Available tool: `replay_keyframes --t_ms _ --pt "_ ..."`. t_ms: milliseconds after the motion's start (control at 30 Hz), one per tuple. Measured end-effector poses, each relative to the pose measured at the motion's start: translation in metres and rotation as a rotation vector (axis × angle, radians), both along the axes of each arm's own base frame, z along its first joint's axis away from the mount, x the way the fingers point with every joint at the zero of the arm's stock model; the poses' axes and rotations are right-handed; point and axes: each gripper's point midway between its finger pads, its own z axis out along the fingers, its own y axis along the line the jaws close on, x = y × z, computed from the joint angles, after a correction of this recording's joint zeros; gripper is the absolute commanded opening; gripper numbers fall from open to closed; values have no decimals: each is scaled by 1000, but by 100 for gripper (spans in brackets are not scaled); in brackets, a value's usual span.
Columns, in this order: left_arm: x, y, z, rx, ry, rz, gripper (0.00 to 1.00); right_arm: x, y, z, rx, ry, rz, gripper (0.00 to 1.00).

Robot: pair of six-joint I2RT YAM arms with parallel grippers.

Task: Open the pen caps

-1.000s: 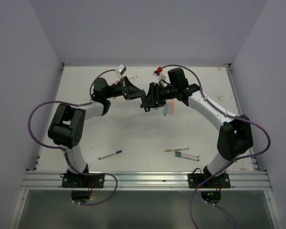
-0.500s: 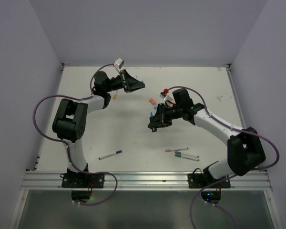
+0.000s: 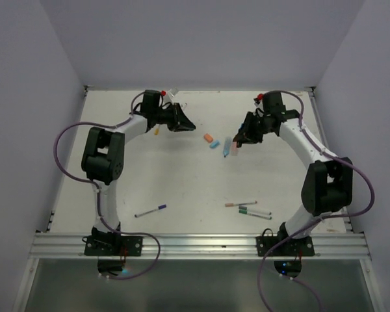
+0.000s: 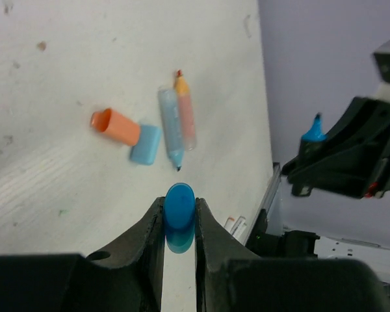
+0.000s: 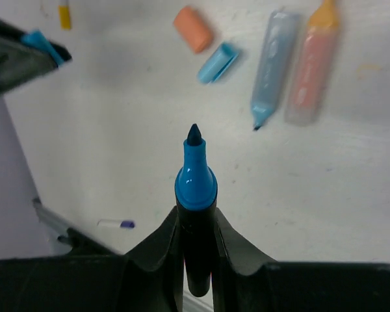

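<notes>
My left gripper (image 4: pixel 179 218) is shut on a dark blue pen cap (image 4: pixel 179 207), held above the table at the back left (image 3: pixel 185 122). My right gripper (image 5: pixel 196 224) is shut on a black marker (image 5: pixel 195 188) whose blue tip is bare, at the back right (image 3: pixel 239 140). Between the two arms, an orange cap (image 3: pixel 208 138) and a light blue cap (image 3: pixel 214 144) lie loose beside two uncapped highlighters, one blue (image 3: pixel 227 146) and one orange (image 3: pixel 234 148). A thin white pen with a yellow cap (image 3: pixel 156 130) lies left of the left gripper's fingers.
Near the front edge lie a thin white pen with a purple cap (image 3: pixel 150 210) and, further right, two or three more thin pens (image 3: pixel 250 208). Lilac walls close in the table on the left, back and right.
The two grippers were together at mid-table a second ago and have drawn apart. The left has gone down with the blue cap. The right has swung to the back right with the uncapped marker.
</notes>
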Motion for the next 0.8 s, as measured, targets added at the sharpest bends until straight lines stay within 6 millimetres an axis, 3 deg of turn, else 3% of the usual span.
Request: replay_keyframes --t_ms 133,300,533,800 --pt "-10 -11 -54 120 105 -41 0 32 -38 -17 -151 15 -66 0" --pt "-26 -29 -95 214 177 -99 0 39 -64 -56 -317 101 -52 0" --pt "-19 -33 -104 241 187 -103 4 34 -78 -101 -421 213 -16 0" --pt "-17 -31 -113 246 208 -96 22 42 -77 -115 -426 234 -4 9"
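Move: The open spot where the left hand takes its blue cap lies about 12 cm below it, 3 cm right and 2 cm back; the orange cap is 7 cm right and 1 cm ahead, the light-blue cap 9 cm right and 2 cm back. The right hand's spot for the uncapped black pen lies 4 cm ahead, 8 cm right and 13 below; the orange highlighter is 8 cm ahead and 2 cm right, the blue highlighter 7 cm ahead and 1 cm left. The blue cap, still pinched, is lowered by the left hand some 11 cm, drifting slightly right, to just above the table beside the orange cap. Its black pen, kept in the right fingers, goes right and a little forward, then down about 12 cm to low over bare table right of the orange highlighter, the right hand tipping steeper. Neither gripper opens. ##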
